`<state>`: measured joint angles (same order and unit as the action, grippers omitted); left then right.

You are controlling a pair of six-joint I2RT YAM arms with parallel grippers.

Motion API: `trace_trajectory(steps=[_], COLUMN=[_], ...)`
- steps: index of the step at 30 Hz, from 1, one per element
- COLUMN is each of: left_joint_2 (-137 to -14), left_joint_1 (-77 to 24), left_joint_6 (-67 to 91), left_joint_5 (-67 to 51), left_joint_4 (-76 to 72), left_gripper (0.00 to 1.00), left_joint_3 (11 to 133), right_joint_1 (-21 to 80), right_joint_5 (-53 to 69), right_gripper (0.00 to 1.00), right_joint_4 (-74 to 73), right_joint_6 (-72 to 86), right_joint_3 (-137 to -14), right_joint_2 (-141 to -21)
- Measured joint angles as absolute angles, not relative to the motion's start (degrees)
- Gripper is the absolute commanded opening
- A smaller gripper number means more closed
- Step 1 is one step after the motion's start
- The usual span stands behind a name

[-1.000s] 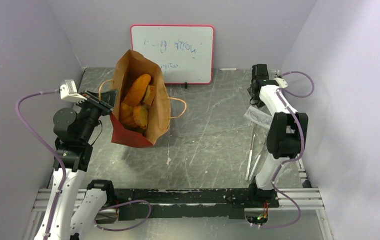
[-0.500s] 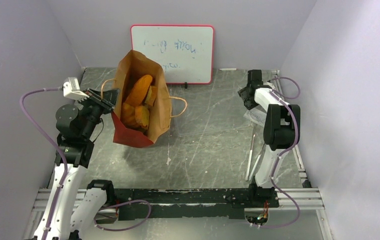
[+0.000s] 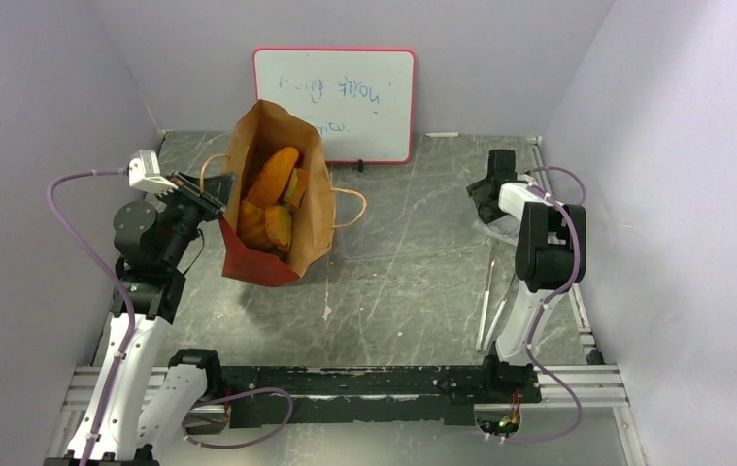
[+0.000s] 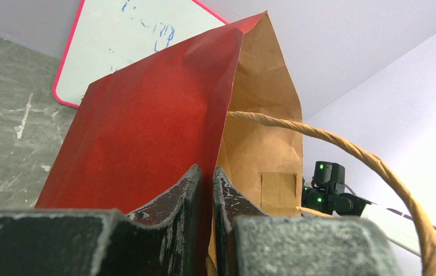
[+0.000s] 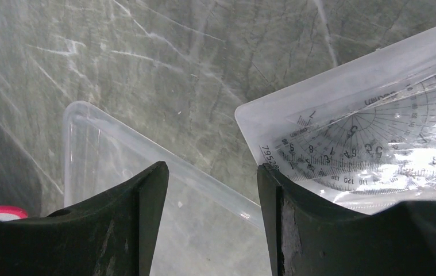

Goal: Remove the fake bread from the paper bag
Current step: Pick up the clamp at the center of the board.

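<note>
The paper bag (image 3: 309, 209) stands tilted at the back left, red outside, brown inside, mouth open to the camera. Inside lie the fake bread pieces: a long orange loaf (image 3: 269, 175) and tan-orange rolls (image 3: 265, 225) below it. My left gripper (image 3: 218, 190) is shut on the bag's left rim; in the left wrist view the red wall (image 4: 146, 132) sits pinched between the fingers (image 4: 184, 190), with a loop handle (image 4: 342, 144) arching to the right. My right gripper (image 3: 485, 194) is open and empty at the back right, over a clear plastic tray (image 5: 106, 155).
A whiteboard (image 3: 335, 102) leans on the back wall behind the bag. A clear pouch with a protractor (image 5: 376, 138) lies under my right gripper. Long tweezers (image 3: 487, 296) lie near the right arm's base. Purple walls close in left and right.
The left gripper and bag shifted slightly right and back. The right arm folded down, its gripper lowering toward the tray and pouch.
</note>
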<state>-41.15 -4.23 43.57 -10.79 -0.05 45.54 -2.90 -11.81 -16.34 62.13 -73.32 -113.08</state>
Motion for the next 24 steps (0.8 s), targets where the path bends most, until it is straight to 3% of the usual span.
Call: trace_trajectory(steps=[24], left_joint_2=[-41.65], left_joint_1=[-4.23], left_joint_6=[43.86], left_joint_5=[-12.1], left_joint_4=[-1.52], left_gripper=[0.07], left_joint_3=[44.49], right_joint_1=[-13.15], right_joint_5=[-14.85], right_gripper=[0.6], right_joint_4=[-12.47], right_joint_6=[63.13], right_joint_3=[-63.53], right_joint_2=[-106.43])
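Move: The ruler pouch lies with one corner at the right hand's open fingertips, its middle about 6 cm back, 4 cm to the right and 2 cm lower. From that hand, the white sticks are roughly 26 cm back and 3 cm left; the black clamp at the board's edge is some 12 cm ahead and 40 cm left, both near tabletop level. From the left hand, the pouch is about 12 cm ahead, 70 cm right and 35 cm below. The right hand slides about 9 cm right and 5 cm back, level, open fingertips still on the dragged ruler pouch. ##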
